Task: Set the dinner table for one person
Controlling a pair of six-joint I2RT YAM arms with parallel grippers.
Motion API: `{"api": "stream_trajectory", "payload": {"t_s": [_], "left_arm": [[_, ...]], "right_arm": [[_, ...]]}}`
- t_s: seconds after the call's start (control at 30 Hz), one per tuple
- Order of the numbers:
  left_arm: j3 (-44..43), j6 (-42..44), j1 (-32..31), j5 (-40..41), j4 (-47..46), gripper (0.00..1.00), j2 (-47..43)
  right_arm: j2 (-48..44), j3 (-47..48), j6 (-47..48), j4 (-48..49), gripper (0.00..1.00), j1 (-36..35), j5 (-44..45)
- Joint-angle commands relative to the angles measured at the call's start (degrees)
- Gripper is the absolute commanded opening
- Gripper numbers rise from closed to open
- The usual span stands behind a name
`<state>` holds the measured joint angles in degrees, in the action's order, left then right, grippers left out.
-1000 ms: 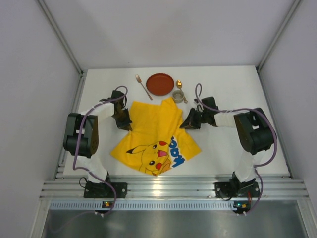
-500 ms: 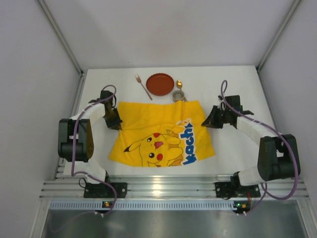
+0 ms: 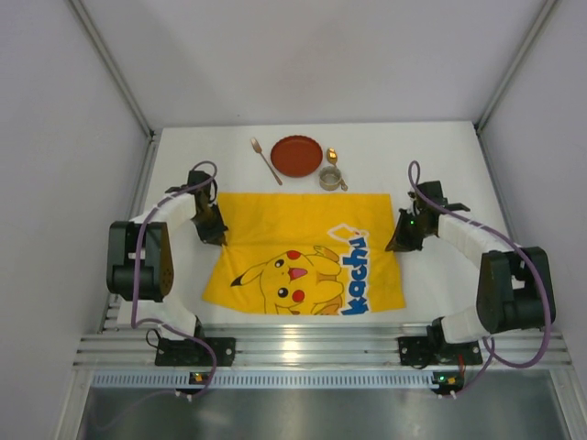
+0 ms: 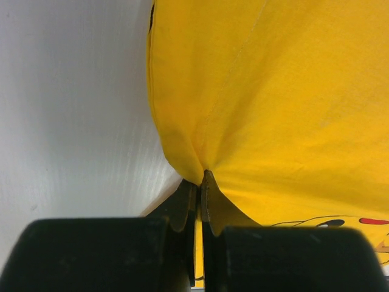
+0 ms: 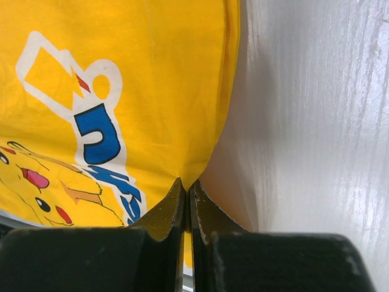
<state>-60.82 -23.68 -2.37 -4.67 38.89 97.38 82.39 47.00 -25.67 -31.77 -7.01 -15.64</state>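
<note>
A yellow cartoon-printed cloth mat (image 3: pixel 307 252) lies spread in the middle of the white dinner table (image 3: pixel 459 275). My left gripper (image 3: pixel 218 236) is shut on the mat's left edge; the left wrist view shows the cloth (image 4: pixel 273 103) pinched between the fingertips (image 4: pixel 209 185). My right gripper (image 3: pixel 397 244) is shut on the mat's right edge; the right wrist view shows the cloth (image 5: pixel 152 91) pinched between its jaws. A red plate (image 3: pixel 296 155), a fork (image 3: pixel 267 160), a spoon (image 3: pixel 336 165) and a small cup (image 3: pixel 330 178) sit behind the mat.
White walls enclose the table on three sides. A ribbed aluminium rail (image 3: pixel 312 348) runs along the near edge, with both arm bases on it. The cup stands close to the mat's far edge.
Both grippers have moved apart and toward the near edge, pulling the mat from a bunched, tilted shape into a flat rectangle. The right arm has swung outward to the right.
</note>
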Motion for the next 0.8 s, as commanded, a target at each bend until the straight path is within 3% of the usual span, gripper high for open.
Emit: {"api": "stream_trajectory", "payload": {"t_s": [0.0, 0.1, 0.13, 0.17, 0.2, 0.23, 0.27, 0.3, 0.53, 0.63, 0.7, 0.77], "left_arm": [[1.2, 0.0, 0.4, 2.9, 1.7, 0.00, -3.5], [1.5, -1.0, 0.4, 2.0, 1.6, 0.00, -3.5], [1.4, -1.1, 0.4, 1.9, 1.8, 0.01, -3.0], [1.1, -1.2, 0.4, 1.9, 2.2, 0.13, -2.7], [1.0, -1.5, 0.3, 1.9, 2.5, 0.27, -2.6], [0.7, -1.9, 0.4, 1.9, 2.9, 0.45, -2.7], [-0.3, -2.2, 0.4, 2.1, 3.5, 0.98, -3.0], [-0.8, -2.4, 0.4, 2.3, 4.5, 0.99, -3.6], [-9.4, -3.7, 0.4, 8.2, 10.1, 0.99, -12.6], [-10.2, -4.8, 0.4, 11.0, 7.4, 0.99, -19.5], [-8.4, -8.8, 0.5, 19.2, 5.9, 0.99, -28.0], [-7.2, -12.3, 0.5, 22.4, 5.4, 0.99, -31.0]], "right_arm": [[2.6, 3.4, 2.1, -1.3, 0.00, 1.5, 4.7], [5.0, 5.5, 2.5, -0.8, 0.04, 1.6, 5.2], [5.7, 6.1, 2.5, -1.1, 0.11, 1.7, 5.1], [6.2, 7.1, 2.6, -1.5, 0.22, 1.8, 5.1], [6.8, 7.7, 2.9, -1.8, 0.51, 1.9, 5.2], [6.9, 8.2, 3.2, -2.1, 0.62, 2.0, 5.5], [6.7, 9.5, 3.3, -3.0, 0.87, 2.0, 5.9], [6.3, 10.3, 3.5, -3.6, 0.99, 2.0, 6.5], [6.0, 24.9, 2.0, -5.1, 1.00, 0.9, 4.6], [11.5, 34.2, 0.4, -4.7, 1.00, -1.3, 5.4], [17.1, 39.3, -0.8, -4.8, 1.00, -3.0, 7.1], [21.1, 47.2, -1.4, -4.9, 1.00, -5.0, 9.2]]}}
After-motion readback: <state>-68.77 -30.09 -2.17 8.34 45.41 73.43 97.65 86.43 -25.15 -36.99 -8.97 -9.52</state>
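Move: Both hands still pinch the side edges of the yellow cloth just above the table. Its middle lies about 23 cm right and 3 cm back of the left hand, and 24 cm left and 1 cm back of the right. The fork is about 24 cm ahead and 12 cm right of the left hand. From the right hand, the cup is some 21 cm ahead and 17 cm left, the spoon 23 ahead and 15 left, the plate 27 ahead and 27 left. Open both grippers wide to let go of the cloth's side edges, easing the left hand back about 1 cm and the right one forward and slightly down. Then lift the left gripper about 16 cm nearly straight up, drifting left, and swing the right some 16 cm forward and 13 cm up, towards the cup and spoon, tilting both hands' fingers forward 20 to 25 degrees. ##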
